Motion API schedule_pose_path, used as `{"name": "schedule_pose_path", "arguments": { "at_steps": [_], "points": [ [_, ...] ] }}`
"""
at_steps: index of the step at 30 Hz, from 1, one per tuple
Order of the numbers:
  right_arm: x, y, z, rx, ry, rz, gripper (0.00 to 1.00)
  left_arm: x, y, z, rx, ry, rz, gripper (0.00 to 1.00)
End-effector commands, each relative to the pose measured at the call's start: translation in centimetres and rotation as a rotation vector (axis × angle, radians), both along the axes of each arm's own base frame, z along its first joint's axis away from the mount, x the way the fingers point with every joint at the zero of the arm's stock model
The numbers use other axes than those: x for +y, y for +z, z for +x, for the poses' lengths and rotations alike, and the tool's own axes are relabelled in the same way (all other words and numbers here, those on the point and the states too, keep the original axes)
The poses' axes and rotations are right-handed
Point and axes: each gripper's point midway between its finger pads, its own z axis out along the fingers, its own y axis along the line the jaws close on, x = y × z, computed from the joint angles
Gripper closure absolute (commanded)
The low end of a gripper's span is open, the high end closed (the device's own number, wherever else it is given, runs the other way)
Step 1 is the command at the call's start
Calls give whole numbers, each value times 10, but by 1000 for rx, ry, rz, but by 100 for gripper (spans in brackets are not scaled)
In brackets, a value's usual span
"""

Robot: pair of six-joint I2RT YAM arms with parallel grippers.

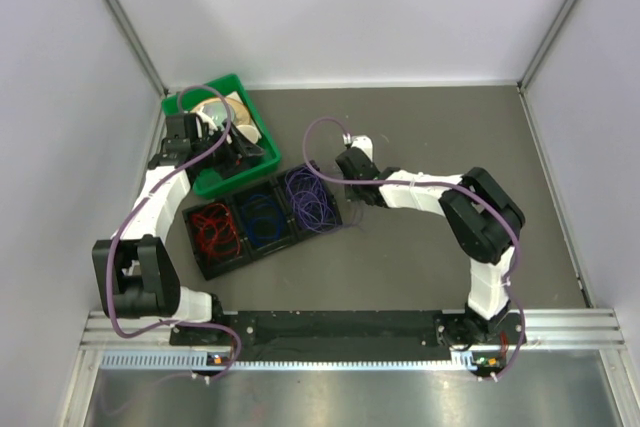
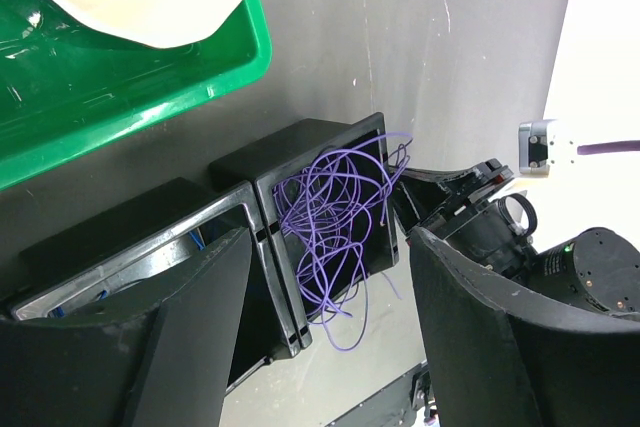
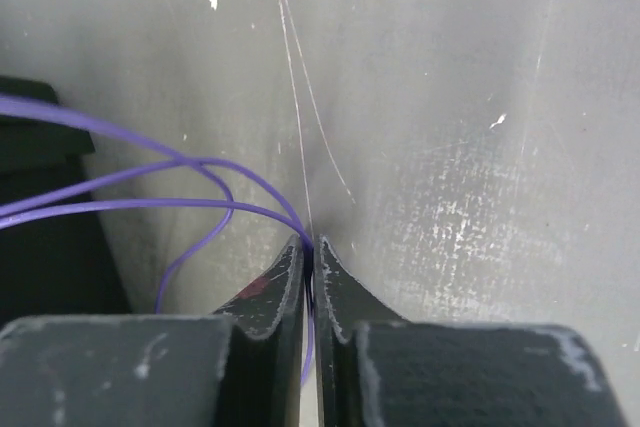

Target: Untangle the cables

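Observation:
The cables lie sorted in a black three-part tray [image 1: 205, 265]: red cables [image 1: 215, 229], blue cables [image 1: 262, 215] and purple cables [image 1: 310, 197]. My right gripper [image 1: 338, 192] sits at the right edge of the purple compartment. In the right wrist view it [image 3: 311, 247] is shut on a purple cable [image 3: 150, 172], low over the table. My left gripper [image 1: 238, 152] hangs over the green bin, open and empty. In its view the gripper [image 2: 330, 247] frames the purple cables [image 2: 330, 212], which spill over the tray's edge [image 2: 265, 217].
A green bin [image 1: 215, 185] holding a cream-coloured round object [image 1: 225, 112] stands behind the tray at the left. White walls close in the grey table [image 1: 450, 137] on three sides. The arms' black base rail [image 1: 330, 327] runs along the near edge.

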Motion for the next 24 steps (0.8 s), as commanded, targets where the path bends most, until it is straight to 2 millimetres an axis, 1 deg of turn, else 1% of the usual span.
{"name": "schedule_pose_path", "arguments": {
  "at_steps": [1, 2, 5, 7, 8, 9, 11, 12, 13, 16, 17, 18, 19, 20, 22, 23, 24],
  "points": [
    [13, 46, 15, -90, 20, 51, 100, 0, 16, -1, -66, -13, 9, 30],
    [12, 50, 15, -97, 24, 52, 100, 0, 15, -2, -66, -14, 13, 30],
    [13, 75, 16, -129, 30, 77, 100, 1, 15, -3, -68, -13, 16, 30],
    [15, 84, 13, -126, 42, 89, 100, 0, 14, -3, -62, -18, 15, 30],
    [18, 97, 14, -139, 53, 109, 100, 1, 12, -3, -62, -23, 20, 30],
    [22, 99, 12, -117, 75, 115, 100, 0, 11, -4, -59, -29, 19, 30],
    [29, 109, 10, -93, 89, 126, 100, -7, 2, -5, -36, -80, -1, 29],
    [33, 111, 7, -82, 106, 136, 100, -10, -4, -6, -15, -94, -3, 29],
    [35, 114, 7, -76, 105, 146, 100, -13, -15, -6, 15, -106, -3, 29],
    [47, 126, 2, -65, 130, 179, 100, -22, -28, -8, 31, -133, 6, 30],
    [51, 132, 2, -65, 136, 201, 100, -23, -33, -10, 39, -137, 1, 29],
    [57, 134, 0, -51, 147, 225, 100, -24, -35, -9, 42, -134, 0, 29],
    [62, 135, 0, -41, 141, 248, 100, -23, -40, -9, 54, -128, 5, 29],
    [68, 141, 1, -46, 145, 270, 100, -21, -43, -8, 66, -119, 12, 29],
    [78, 144, 1, -36, 142, 306, 100, -20, -46, -6, 72, -111, 16, 29],
    [85, 150, 1, -43, 145, 325, 100, -20, -47, -6, 77, -103, 13, 30],
    [93, 152, -3, -40, 152, 334, 100, -17, -48, -4, 78, -85, 23, 30]
  ]
}}
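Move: My right hand already pinches the loose purple strands; the purple cable's compartment lies about 8 cm to its left, roughly level with it in reach and height. The blue cable's compartment is some 19 cm left and 3 cm nearer, the green tray about 27 cm left and 16 cm farther out. From my left hand the purple compartment is about 11 cm right, 2 cm ahead and 16 cm below. I keep my right fingers shut on the purple strands and lift them off the table beside the black box, about 11 cm up, swinging left towards the purple compartment partway through the lift while the wrist rolls a little, left side rising. My open left hand waits at first, then sinks some 5 cm and eases right, closing in on the same compartment. ##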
